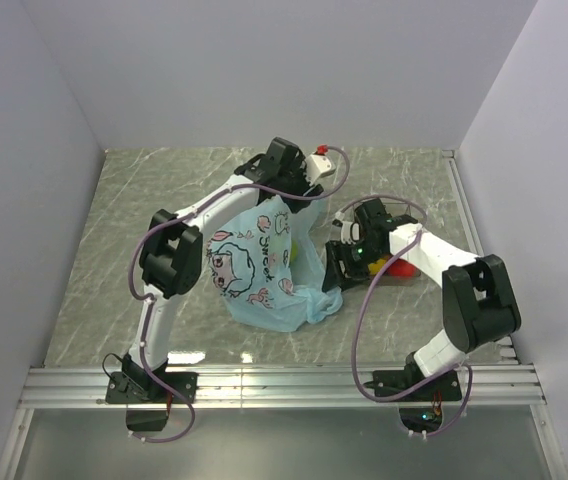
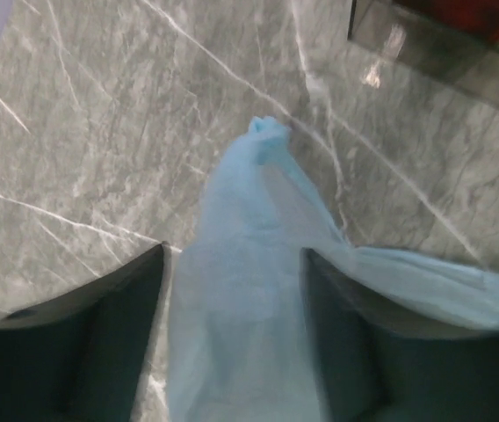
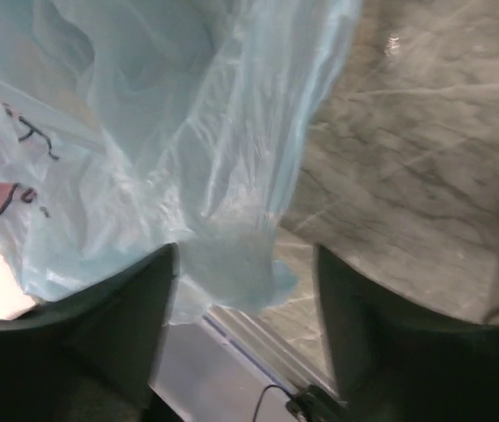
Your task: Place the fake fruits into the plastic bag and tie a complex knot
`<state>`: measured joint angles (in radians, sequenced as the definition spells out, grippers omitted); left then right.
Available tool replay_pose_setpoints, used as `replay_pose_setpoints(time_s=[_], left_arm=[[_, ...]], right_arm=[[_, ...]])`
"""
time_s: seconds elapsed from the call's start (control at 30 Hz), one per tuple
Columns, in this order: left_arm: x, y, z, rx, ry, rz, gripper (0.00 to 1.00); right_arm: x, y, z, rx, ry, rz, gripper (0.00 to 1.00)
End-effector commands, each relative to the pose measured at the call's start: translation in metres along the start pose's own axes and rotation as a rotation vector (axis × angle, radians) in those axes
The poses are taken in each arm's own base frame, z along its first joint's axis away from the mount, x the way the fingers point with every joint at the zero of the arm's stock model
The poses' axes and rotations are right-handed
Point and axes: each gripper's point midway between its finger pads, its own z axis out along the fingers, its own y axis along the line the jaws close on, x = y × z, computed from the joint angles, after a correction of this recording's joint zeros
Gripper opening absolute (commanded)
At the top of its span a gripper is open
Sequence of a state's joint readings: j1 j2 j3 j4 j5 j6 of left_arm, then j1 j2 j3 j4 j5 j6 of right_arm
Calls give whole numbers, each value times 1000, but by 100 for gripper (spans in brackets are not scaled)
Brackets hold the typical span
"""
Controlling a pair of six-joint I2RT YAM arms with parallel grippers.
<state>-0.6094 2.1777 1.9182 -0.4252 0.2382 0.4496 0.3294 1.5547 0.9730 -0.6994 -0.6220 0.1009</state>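
Note:
The plastic bag [image 1: 256, 265], light blue with a pink-and-dark cartoon print, stands bunched in the middle of the table. A yellow-green fake fruit [image 1: 290, 253] shows through its film. My left gripper [image 1: 286, 195] hangs over the bag's top. In the left wrist view its jaws [image 2: 235, 255] stand wide apart, and a twisted strip of the bag [image 2: 249, 264] runs between them and passes behind the right finger [image 2: 355, 343]. My right gripper [image 1: 336, 270] sits at the bag's right side, open, with a loose tail of the bag [image 3: 232, 264] hanging between its fingers. A red fruit [image 1: 401, 267] lies beside the right arm.
A clear tray [image 2: 425, 53] holding the red fruit stands right of the bag, partly under the right arm. Grey walls close in the table on three sides. A metal rail [image 1: 284, 385] runs along the near edge by the arm bases.

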Motion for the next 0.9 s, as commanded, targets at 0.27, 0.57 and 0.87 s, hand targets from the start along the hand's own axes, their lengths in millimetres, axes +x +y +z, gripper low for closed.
replay_pose_setpoints(time_s=[0.27, 0.57, 0.87], left_arm=[[-60, 58, -77, -71, -141, -219, 0], [-70, 97, -241, -115, -447, -593, 0], [15, -10, -303, -128, -421, -566, 5]], right_arm=[[-28, 36, -21, -149, -52, -66, 0], [-109, 58, -124, 51, -415, -366, 0], [-156, 64, -142, 272, -515, -736, 0]])
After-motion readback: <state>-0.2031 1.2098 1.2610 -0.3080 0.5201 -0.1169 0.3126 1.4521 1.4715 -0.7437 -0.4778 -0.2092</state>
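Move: The plastic bag's far rim stands between the left fingers, 2 cm lower and 2 cm right; the green apple in the bag is some 12 cm back, 5 cm left and 8 cm below. The fruit tray lies 11 cm back and 15 cm right of that hand, 11 cm down. The bag's near right corner sits under the right fingertips, 2 cm left, 1 cm back; from there, the apple is about 9 cm ahead and 9 cm left, the tray 10 cm ahead and 11 cm right. Shut both grippers on the bag's edges, the left on the far rim and the right on the near corner. Then lift both: carry the left about 20 cm up and as far left, easing slightly forward before drawing back, its fingers tilting towards level. Raise the right some 18 cm and forward past the apple's old place, its fingertips swinging forward about 45 degrees. ##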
